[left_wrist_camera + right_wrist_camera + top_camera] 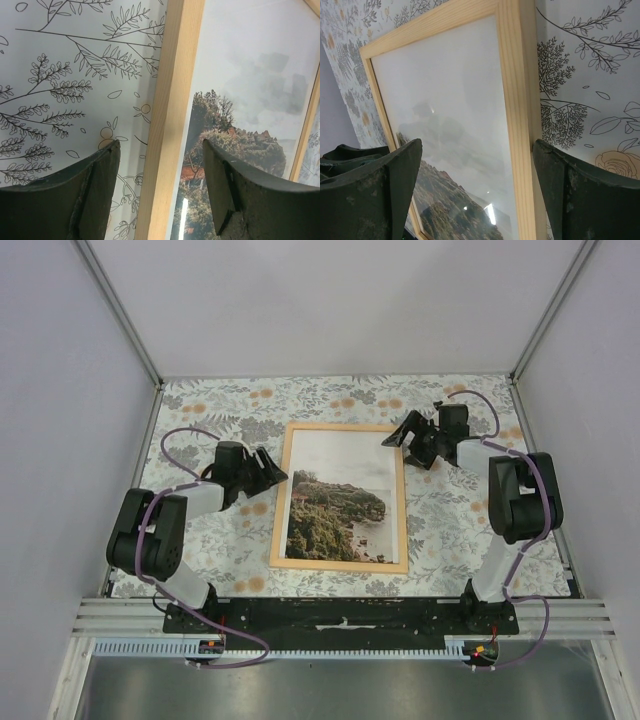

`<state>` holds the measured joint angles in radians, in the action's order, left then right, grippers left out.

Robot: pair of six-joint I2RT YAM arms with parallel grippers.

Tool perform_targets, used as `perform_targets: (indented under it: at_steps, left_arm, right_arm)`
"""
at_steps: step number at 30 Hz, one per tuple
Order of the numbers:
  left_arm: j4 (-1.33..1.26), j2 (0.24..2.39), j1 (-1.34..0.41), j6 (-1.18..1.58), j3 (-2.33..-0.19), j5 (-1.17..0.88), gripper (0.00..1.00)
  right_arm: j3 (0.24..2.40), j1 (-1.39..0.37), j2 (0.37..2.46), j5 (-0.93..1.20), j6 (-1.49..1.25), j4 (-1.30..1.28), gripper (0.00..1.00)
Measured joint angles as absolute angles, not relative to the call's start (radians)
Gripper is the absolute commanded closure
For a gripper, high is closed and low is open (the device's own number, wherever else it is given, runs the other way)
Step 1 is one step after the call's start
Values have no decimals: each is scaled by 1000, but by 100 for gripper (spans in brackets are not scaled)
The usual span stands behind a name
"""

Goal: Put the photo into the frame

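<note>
The light wooden frame (338, 565) lies flat mid-table, and the photo (335, 515) of a green wooded coast under a pale sky lies inside it, picture up. My left gripper (270, 472) is at the frame's left rail near its upper part. In the left wrist view this gripper (160, 145) is open, one finger over the cloth and one over the photo (235, 125), with the rail (172, 100) between them. My right gripper (405, 435) is at the frame's top right corner. It (477, 145) is open and straddles the right rail (515, 90), above the photo (445, 200).
A floral tablecloth (200, 400) covers the table. Grey walls (60, 390) stand close on the left, right and back. A metal rail (340, 615) carrying both arm bases runs along the near edge.
</note>
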<state>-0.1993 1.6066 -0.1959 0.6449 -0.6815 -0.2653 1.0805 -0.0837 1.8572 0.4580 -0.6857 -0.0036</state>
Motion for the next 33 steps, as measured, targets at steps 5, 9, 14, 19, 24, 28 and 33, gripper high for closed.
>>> perform_targets:
  at_steps: [5,9,14,19,24,28,33]
  left_arm:
    - [-174,1592,-234,642,-682,-230,26]
    - [-166,1587,-265,642,-682,-215,26]
    - [-161,1584,-276,642,-682,-200,26]
    - [-109,1584,-278,639,-708,-179,26]
    - [74,1581,-276,600,-811,-97,24]
    - [216,1543,-276,547,-932,-37,5]
    - [324,1436,-277,504,-1031,-16,3]
  right_arm:
    - [1127,-104,1883,451,-678,-41,2]
    - [1163,-128,1913,445,-675,-53,2]
    - [1188,-141,1924,420,-662,-88,2]
    - [1190,-147,1924,400,-654,-123,2]
    - [1212,-142,1917,353,-626,-206,2]
    - [1220,-117,1846,309,-595,-301,2]
    - [1214,-102,1628,268,-547,-406,2]
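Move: The frame with the photo in it lies between the hands. Its middle is about 14 cm to the right of the left hand, 5 cm back and 3 cm below; the far left corner is some 14 cm ahead of that hand and about 1 cm right. From the right hand, the frame's middle is roughly 12 cm left, 12 cm back and 4 cm down, with the far right corner about 7 cm ahead and 2 cm right. With its outer finger against the outside of the frame's right bar, the right hand pushes about 2 cm left, then comes off back and right while rising. The left hand, open astride the left bar, edges some 2 cm right and slightly back, pauses, then lifts about 10 cm and shifts back left and forward, its fingers spreading wide. ##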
